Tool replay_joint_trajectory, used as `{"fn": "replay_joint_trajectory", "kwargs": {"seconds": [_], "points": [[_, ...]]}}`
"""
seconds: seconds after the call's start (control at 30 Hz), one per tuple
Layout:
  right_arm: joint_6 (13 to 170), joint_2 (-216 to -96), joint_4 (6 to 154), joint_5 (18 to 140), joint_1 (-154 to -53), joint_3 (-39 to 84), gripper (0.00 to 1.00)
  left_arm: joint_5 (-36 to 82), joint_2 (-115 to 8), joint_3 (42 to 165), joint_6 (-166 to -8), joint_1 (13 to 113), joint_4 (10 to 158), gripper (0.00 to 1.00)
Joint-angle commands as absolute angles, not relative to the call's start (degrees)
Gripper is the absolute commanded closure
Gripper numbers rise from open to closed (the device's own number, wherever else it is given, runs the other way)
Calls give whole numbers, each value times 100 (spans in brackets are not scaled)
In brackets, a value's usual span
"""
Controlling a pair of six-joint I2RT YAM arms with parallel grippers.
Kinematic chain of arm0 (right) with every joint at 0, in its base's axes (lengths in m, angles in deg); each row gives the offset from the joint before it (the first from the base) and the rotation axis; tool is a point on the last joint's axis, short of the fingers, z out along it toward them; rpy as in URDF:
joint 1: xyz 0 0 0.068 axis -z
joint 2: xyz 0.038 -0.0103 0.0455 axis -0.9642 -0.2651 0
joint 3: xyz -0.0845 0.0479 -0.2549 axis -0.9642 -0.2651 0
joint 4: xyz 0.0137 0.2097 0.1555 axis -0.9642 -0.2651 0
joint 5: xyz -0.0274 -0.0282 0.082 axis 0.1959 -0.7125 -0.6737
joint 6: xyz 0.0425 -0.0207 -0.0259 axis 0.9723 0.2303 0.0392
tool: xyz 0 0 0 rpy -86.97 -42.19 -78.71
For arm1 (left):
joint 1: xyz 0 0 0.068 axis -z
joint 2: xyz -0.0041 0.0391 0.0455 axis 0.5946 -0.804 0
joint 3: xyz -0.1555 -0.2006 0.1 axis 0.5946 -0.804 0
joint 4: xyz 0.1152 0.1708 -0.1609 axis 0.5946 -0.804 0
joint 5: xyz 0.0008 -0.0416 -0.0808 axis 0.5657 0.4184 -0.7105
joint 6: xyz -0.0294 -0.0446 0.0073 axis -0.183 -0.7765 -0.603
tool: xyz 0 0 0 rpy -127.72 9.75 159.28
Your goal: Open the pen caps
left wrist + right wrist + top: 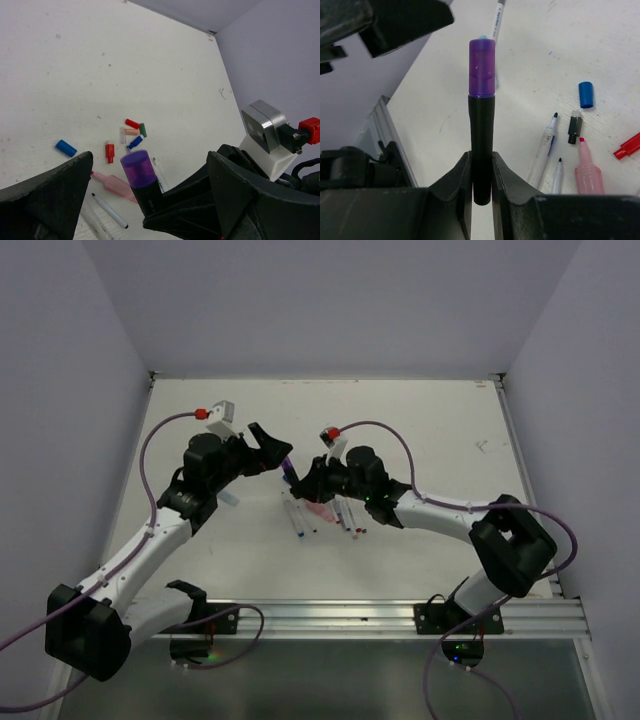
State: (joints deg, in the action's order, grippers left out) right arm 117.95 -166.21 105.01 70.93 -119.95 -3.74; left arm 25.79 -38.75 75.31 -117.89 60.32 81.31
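My right gripper (481, 161) is shut on the black barrel (481, 135) of a thick highlighter, held above the table with its purple cap (482, 67) still on. My left gripper (150, 156) is open, one finger on each side of the purple cap (138, 168) and neither touching it. In the top view the left gripper (272, 448) and the right gripper (306, 478) meet over the middle of the table at the cap (288, 468). Loose caps lie on the table: a blue one (66, 148), a red one (109, 151) and a black one (575, 126).
An uncapped pink highlighter (116, 185) and slim white pens (545, 147) lie below the grippers, in a cluster (320, 515) at table centre. More small caps (134, 131) lie together beyond them. A metal rail (400, 615) runs along the near edge; walls enclose three sides.
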Motion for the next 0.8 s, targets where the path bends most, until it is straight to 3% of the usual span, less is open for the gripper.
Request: {"fn": "replay_joint_trajectory", "kwargs": {"seconds": [0.0, 0.33, 0.77], "points": [[11618, -16118, 10822, 6360, -11849, -454, 100, 1303, -3716, 7273, -11265, 5506, 9161, 3], [11530, -15624, 11095, 4909, -11426, -499, 100, -1342, -3917, 6798, -11580, 5046, 11540, 26], [11934, -15747, 12018, 3863, -11321, -419, 100, -2188, -4041, 6446, -12258, 5046, 13047, 50]]}}
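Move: The purple cap, on the black marker upright in the right fingers, sits about 1 cm back, 3 cm right and 4 cm below the open left hand. From the right hand the cap is about 4 cm ahead, 3 cm left and 3 cm up. The pink highlighter lies on the table, some 2 cm back, 5 cm right and 14 cm below the right hand, and roughly 6 cm back, 11 cm right and 21 cm below the left. Both hands rise and draw back, right lifting the marker 10 cm; left turns clockwise, half-closing around the cap. ##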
